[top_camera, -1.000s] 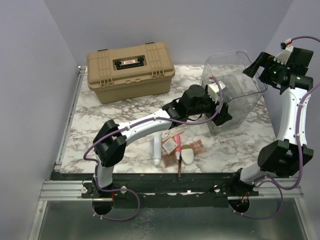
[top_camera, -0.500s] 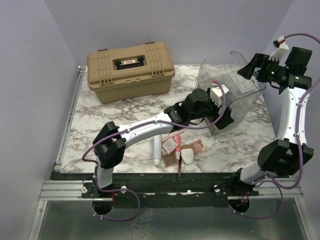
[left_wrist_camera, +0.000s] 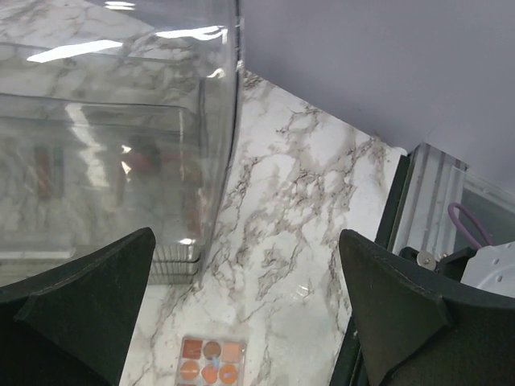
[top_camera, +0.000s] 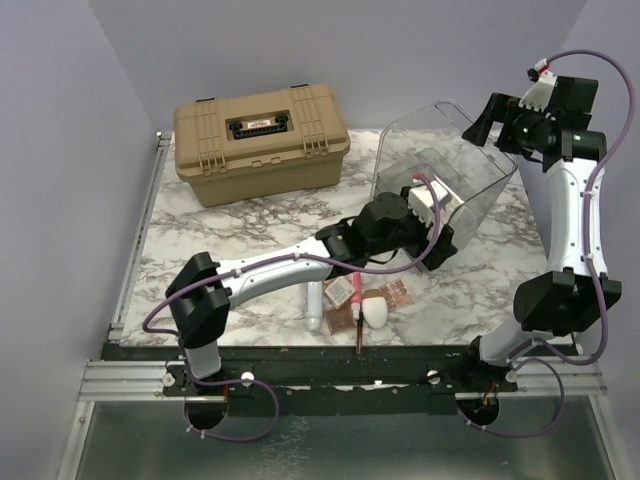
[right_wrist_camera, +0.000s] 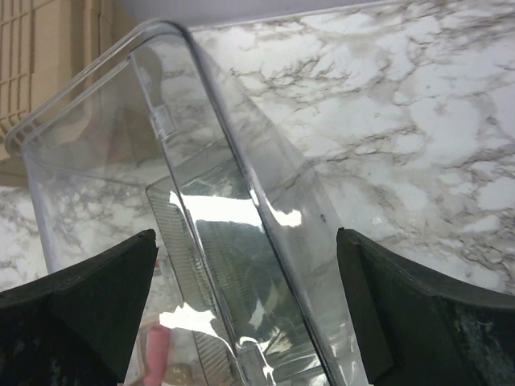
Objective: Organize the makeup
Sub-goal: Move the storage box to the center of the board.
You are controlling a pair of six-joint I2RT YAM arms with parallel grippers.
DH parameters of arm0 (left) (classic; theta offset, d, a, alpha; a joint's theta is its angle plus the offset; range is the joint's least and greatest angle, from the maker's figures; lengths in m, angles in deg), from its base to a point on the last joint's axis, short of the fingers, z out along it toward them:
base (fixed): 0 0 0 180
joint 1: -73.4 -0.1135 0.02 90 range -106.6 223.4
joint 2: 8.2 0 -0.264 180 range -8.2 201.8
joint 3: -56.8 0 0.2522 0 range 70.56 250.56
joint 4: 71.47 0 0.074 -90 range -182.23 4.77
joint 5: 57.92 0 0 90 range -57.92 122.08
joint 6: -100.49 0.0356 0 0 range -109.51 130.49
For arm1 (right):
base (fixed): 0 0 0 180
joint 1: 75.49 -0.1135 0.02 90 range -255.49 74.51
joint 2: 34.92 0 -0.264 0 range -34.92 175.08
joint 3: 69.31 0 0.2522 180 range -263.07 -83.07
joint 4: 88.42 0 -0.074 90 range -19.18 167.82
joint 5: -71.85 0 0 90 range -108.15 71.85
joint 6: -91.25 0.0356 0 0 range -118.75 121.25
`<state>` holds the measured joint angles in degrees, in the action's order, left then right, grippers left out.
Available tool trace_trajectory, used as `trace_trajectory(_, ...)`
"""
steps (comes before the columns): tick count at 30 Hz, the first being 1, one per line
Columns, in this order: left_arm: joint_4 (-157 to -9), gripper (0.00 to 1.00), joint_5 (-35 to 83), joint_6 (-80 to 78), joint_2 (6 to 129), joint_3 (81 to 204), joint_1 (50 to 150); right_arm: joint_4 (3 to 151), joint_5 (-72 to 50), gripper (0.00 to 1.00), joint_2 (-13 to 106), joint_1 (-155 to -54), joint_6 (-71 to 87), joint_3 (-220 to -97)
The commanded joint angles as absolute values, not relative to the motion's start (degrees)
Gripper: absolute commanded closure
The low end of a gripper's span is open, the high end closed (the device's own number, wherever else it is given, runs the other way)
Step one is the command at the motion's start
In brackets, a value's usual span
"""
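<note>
The makeup lies in a cluster near the table's front edge: a white tube (top_camera: 315, 303), a pink tube (top_camera: 356, 283), two square eyeshadow palettes (top_camera: 340, 291) (top_camera: 396, 294), a white oval piece (top_camera: 374, 313) and a thin pencil (top_camera: 358, 331). My left gripper (top_camera: 442, 237) (left_wrist_camera: 245, 237) hangs open beside the base of the clear bin (top_camera: 440, 165), above one palette (left_wrist_camera: 211, 362). Up at the bin's top rim, my right gripper (top_camera: 486, 122) (right_wrist_camera: 245, 235) is open, its fingers on either side of the clear wall (right_wrist_camera: 241, 209). A pink tube (right_wrist_camera: 157, 350) shows through the plastic.
A large tan hard case (top_camera: 262, 140) stands at the back left. The clear bin (left_wrist_camera: 121, 145) leans over to the left, with grey drawers inside. The metal rail (top_camera: 340, 375) and both arm bases run along the near edge. Purple walls close in on three sides.
The right gripper has swung left, and the clear bin's top has tipped left with it. The left arm has drawn back a little to the left and toward the front. The makeup has not moved.
</note>
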<state>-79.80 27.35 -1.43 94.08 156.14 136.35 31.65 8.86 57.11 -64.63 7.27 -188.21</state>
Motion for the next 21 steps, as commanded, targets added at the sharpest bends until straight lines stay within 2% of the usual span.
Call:
trace_trajectory(1, -78.96, 0.01, 31.64, -1.19, 87.08, 151.96, 134.48, 28.44, -0.97, 0.0, 57.45, -64.73, 8.85, -194.11)
trace_trajectory(6, -78.11, 0.01, 30.22, -3.89, 81.0, 145.62, 130.27, 27.86, -4.03, 0.0, 56.18, -64.71, 8.57, -196.27)
trace_trajectory(11, -71.15, 0.01, 25.39, -12.41, 76.48, 135.43, 122.06, 28.57, 1.78, 0.0, 51.85, -64.72, 9.12, -188.93)
trace_trajectory(18, -58.82, 0.02, 15.01, -24.6, 80.05, 129.99, 115.61, 30.97, 5.41, 0.0, 48.34, -64.68, 10.14, -180.28)
trace_trajectory(21, -48.48, 0.03, 11.66, -32.6, 83.06, 127.63, 114.01, 31.15, 6.25, 0.0, 47.6, -64.75, 10.38, -179.04)
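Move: The storage box's middle lies about 12 cm ahead of the left hand, level with it sideways and some 10 cm lower. From the left hand, the eyeshadow palette is about 5 cm back and 8 cm left, and the pens roughly 5 cm ahead and 23 cm left, both on the board some 24 cm below. From the right hand, above the far rim, the box's middle is about 8 cm back, 9 cm left and 16 cm lower. Swinging left and forward about 17 cm in all, the open left hand clears the box's near corner and comes round beside its left, drawer-fronted side, rising slightly, then sinking some 4 cm while turning counter-clockwise and tipping. The open right hand rises about 4 cm, drifting right, then sinks nearly 5 cm and draws back 3 cm along the rim. ##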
